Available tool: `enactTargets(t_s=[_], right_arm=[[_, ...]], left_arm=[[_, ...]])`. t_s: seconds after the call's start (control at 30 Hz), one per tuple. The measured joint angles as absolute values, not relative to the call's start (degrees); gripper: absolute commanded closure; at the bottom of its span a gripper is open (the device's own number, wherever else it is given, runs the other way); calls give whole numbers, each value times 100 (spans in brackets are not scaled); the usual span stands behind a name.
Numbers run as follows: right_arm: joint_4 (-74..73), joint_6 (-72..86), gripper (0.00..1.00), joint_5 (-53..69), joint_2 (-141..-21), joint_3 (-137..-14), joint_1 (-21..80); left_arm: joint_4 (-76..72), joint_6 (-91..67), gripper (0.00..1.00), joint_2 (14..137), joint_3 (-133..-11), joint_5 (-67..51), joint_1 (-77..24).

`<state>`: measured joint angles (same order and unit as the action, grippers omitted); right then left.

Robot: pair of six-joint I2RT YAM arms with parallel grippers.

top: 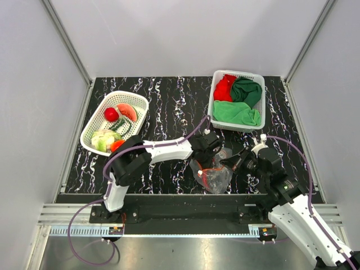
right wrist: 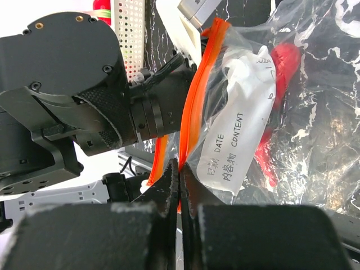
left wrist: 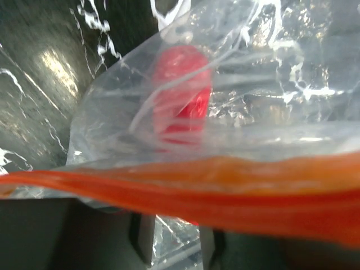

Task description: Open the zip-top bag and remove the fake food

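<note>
The zip-top bag (top: 216, 179) lies crumpled between my two grippers at the near middle of the table. Its orange-red zip strip (left wrist: 225, 197) runs across the left wrist view, and its two sides are parted. My right gripper (right wrist: 180, 169) is shut on one side of the strip (right wrist: 198, 90). My left gripper (left wrist: 177, 222) sits at the bag's mouth with its fingers (left wrist: 140, 236) apart, clear plastic in the gap and its tips hidden behind the strip. A red piece of fake food (left wrist: 183, 95) shows inside the bag. More fake food (top: 128, 111) lies in the left basket.
A white mesh basket (top: 142, 102) at the left holds a watermelon slice, a red fruit and a cabbage. Another white basket (top: 212, 104) at the back right holds red and green cloths (top: 239, 112). Grey walls close in the black marbled table on three sides.
</note>
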<state>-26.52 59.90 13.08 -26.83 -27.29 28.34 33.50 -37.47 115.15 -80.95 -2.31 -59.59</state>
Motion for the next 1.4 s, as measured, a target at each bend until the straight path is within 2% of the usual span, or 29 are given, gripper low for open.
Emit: enactTargets(t_s=[0.07, 0.1, 0.2, 0.37, 0.63, 0.97, 1.1, 1.23, 1.4], right_arm=[[-2685, 5972, 100, 1310, -2670, -2731, 2834], [-2711, 5959, 100, 1310, -2665, -2731, 2834], [-2797, 5894, 100, 1308, -2663, -2731, 2834], [-2985, 5693, 100, 1308, -2670, -2768, 2834], [-3385, 5275, 100, 1299, -2519, -2871, 2834], [-3658, 4921, 100, 1168, -2416, -3203, 2834], [-3669, 4836, 100, 1160, -2519, -3264, 2834], [-3673, 4779, 100, 1162, -2628, -3264, 2834], [-3671, 4772, 100, 1166, -2687, -3264, 2834]], left_arm=[[3308, -3701, 79, 11513, -8095, -202, -5961], [3295, -3673, 85, 11509, -8095, -187, -5961], [3288, -3592, 89, 11489, -8095, -165, -5961], [3319, -3398, 89, 11327, -8095, -272, -5961], [3301, -3065, 92, 10694, -8095, -1205, -5918], [3199, -3020, 80, 10221, -7964, -1774, -5404], [3179, -3022, 57, 10221, -7878, -1946, -5325], [3124, -3009, 45, 10221, -7846, -2016, -5354], [3033, -3177, 41, 10370, -7780, -1997, -5360]])
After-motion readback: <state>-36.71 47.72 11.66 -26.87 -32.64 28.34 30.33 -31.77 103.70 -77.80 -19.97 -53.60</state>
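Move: Beside the right hand and low in the bag, the left hand has the red pepper's middle about 4 cm to its right, level fore and aft and some 1 cm below. The green cloth lies about 17 cm ahead and 9 cm to the right of that hand, the left white basket about 15 cm ahead and 36 cm to its left. From the right hand the pepper is about 2 cm right and 15 cm down. Rising about 10 cm from low in the bag, the left hand tilts its fingertips some 20 degrees towards the right, its fingers staying roughly a third open; at the top they spread to over half open, and it starts sinking again by a centimetre or two at the bag's mouth. The right hand keeps its pinch on the zip edge, easing about 2 cm back and right with a slight roll. ##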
